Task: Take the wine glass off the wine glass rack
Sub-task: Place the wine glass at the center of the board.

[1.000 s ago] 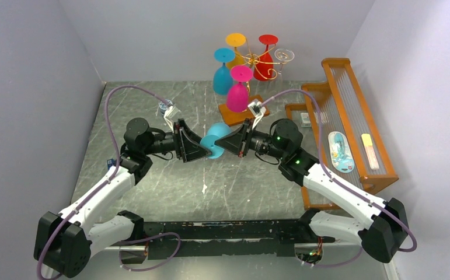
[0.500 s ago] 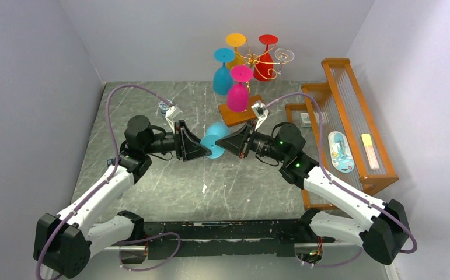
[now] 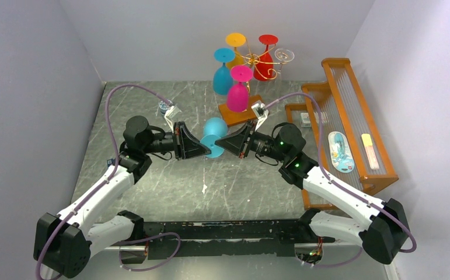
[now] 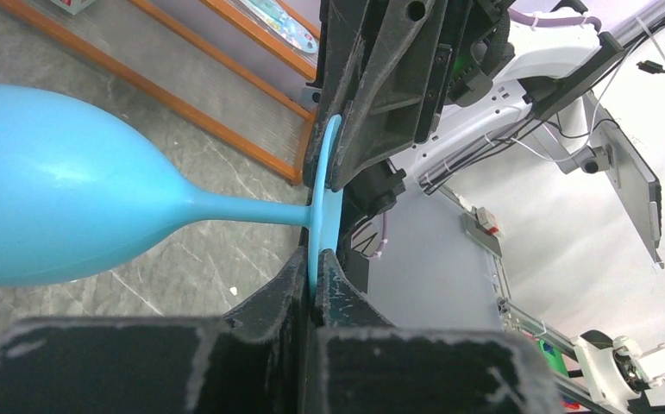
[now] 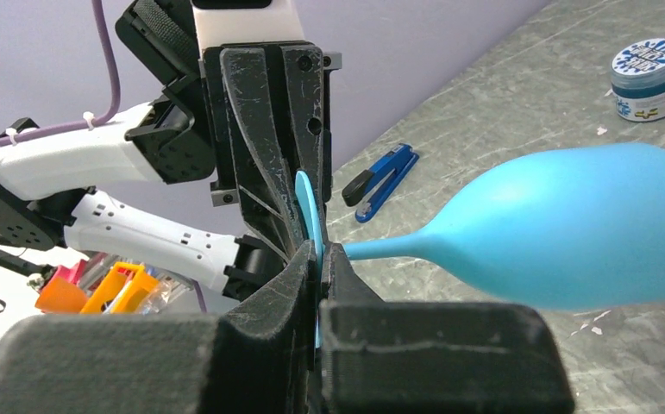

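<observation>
A light blue wine glass (image 3: 214,135) is off the rack, tilted in the air between my two arms above the middle of the table. My left gripper (image 4: 313,263) is shut on the edge of its round foot, with the bowl (image 4: 53,207) sloping down toward the far side. My right gripper (image 5: 321,254) is shut on the same foot from the opposite side. The wine glass rack (image 3: 256,60), gold wire on a brown base (image 3: 234,115), stands behind with blue (image 3: 222,74), pink (image 3: 238,93), yellow, red and clear glasses hanging upside down.
An orange wooden frame (image 3: 351,111) with clear rods stands at the right and holds a toothbrush pack (image 3: 340,150) and a yellow tube (image 3: 369,150). A small blue tin (image 5: 648,78) and a blue stapler (image 5: 380,181) lie on the grey table at the left.
My left gripper has closed onto the glass's foot. The right gripper kept its grip, and the bowl has swung slightly toward the far side.
</observation>
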`<control>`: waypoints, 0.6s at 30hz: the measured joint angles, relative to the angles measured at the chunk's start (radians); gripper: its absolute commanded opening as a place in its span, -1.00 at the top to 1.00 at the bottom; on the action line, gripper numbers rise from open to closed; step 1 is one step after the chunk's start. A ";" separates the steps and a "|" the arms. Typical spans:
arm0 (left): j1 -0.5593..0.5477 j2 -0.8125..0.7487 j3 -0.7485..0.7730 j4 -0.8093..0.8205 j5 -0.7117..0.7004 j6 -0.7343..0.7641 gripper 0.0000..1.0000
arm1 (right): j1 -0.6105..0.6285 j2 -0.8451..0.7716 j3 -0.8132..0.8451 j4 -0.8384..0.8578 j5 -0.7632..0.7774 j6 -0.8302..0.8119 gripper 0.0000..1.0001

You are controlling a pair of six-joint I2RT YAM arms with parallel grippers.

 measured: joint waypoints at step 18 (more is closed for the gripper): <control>0.000 -0.026 -0.013 -0.126 -0.008 0.178 0.90 | 0.003 -0.019 0.014 -0.060 0.002 -0.023 -0.21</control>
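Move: Both hands already pinch the cyan wine glass by its foot. Its middle is about 8 cm ahead and 5 cm below the left hand, 2 cm to its right, and 7 cm ahead and 7 cm below the right hand, 2 cm to its left. The centre of the grey board lies roughly 14 cm ahead of and 28 cm below both hands. From the left hand, the pink glass hangs some 28 cm ahead and 11 cm right, 6 cm lower. The right fingers let go of the foot, opening to about half while that hand stays nearly in place with its pads spread around the stem. The left fingers keep their pinch on the foot; after the release begins, the left hand sinks about 2 cm towards the board, its fingertips dipping and its wrist rolling slightly, some 5 degrees in all. ##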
